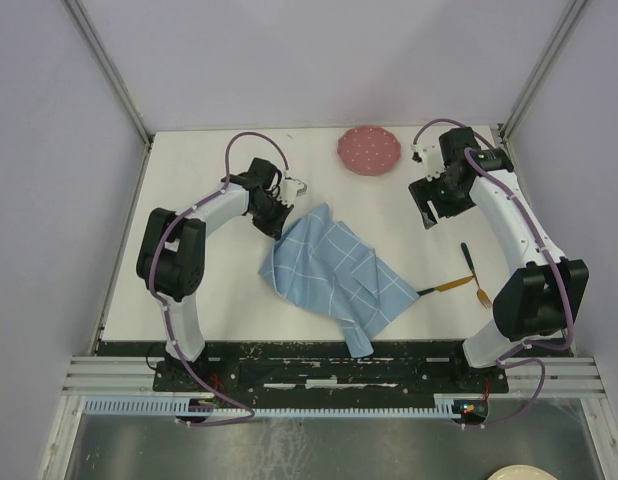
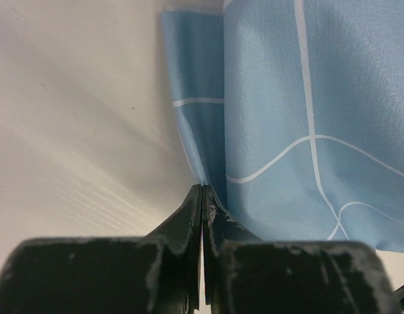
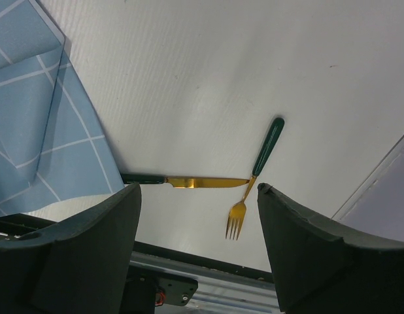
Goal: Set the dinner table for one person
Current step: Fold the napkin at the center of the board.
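Observation:
A crumpled blue grid-patterned placemat (image 1: 334, 270) lies on the white dinner table (image 1: 224, 305), its near corner hanging over the front rail. My left gripper (image 1: 284, 228) sits at the cloth's upper-left edge. In the left wrist view the gripper (image 2: 203, 190) is shut, and a fold of the placemat (image 2: 306, 98) runs into its tips. My right gripper (image 1: 427, 208) hovers open at the back right. Its wrist view looks between the open jaws (image 3: 197, 188) down at a gold knife (image 3: 195, 182) and a gold fork (image 3: 254, 176), both green-handled and touching tip to neck.
A pink speckled plate (image 1: 369, 150) rests at the table's far edge. The fork (image 1: 475, 275) and knife (image 1: 444, 288) lie near the right arm's base. Part of a cream plate (image 1: 524, 472) shows below the table. Grey walls close in both sides.

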You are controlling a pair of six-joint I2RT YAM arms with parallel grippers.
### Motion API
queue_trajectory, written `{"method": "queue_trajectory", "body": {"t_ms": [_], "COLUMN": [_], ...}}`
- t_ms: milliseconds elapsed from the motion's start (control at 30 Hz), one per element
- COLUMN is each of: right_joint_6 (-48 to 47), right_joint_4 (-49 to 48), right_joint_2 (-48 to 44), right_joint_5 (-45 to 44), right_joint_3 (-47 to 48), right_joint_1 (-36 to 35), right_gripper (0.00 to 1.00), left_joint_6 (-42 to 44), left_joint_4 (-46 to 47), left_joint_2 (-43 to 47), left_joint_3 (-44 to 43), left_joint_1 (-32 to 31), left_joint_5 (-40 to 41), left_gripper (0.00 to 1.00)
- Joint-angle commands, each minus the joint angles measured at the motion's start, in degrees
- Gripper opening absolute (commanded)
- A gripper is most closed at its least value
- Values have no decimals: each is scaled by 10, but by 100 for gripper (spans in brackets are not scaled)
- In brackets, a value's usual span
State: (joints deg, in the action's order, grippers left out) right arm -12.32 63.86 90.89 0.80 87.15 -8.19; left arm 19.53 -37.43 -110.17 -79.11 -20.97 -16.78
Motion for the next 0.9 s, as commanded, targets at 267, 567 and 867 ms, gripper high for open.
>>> {"method": "queue_trajectory", "body": {"t_ms": [267,567,867], "right_joint_6": [-7,-5,-2], "right_joint_4": [-11,-13,-11], "right_joint_2": [-20,-19,-10], "right_joint_5": [-16,-12,-5], "right_joint_3": [5,6,16], "right_joint_1": [4,5,5], "right_gripper": [80,80,80], "left_joint_6": [-46,-53,-65], "left_joint_4": [7,35,81], "left_joint_2": [30,104,167], "left_joint_3": [-88,-233,-155], "left_joint_1": [26,54,55], "left_joint_5": [67,83,96], "left_gripper": [3,3,3]}}
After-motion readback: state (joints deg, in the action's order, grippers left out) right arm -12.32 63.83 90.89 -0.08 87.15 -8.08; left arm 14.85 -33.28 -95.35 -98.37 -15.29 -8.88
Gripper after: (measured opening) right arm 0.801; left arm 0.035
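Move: Pinched at its left edge by the left hand, low over the table, the napkin spreads with its middle about 15 cm right and 11 cm nearer the base. The red plate lies some 25 cm farther out and 25 cm right of that hand; the knife about 14 cm back and 39 cm right. From the idle right hand, the napkin's middle is roughly 26 cm left, 7 cm back and 16 cm below. Keeping its closed pinch on the napkin's left edge, the left hand sweeps up some 25 cm and forward about 10 cm towards the table's far edge, pulling the cloth along. The forward travel ends before the rise does, and the fingertips tilt outward by some 35 degrees. ##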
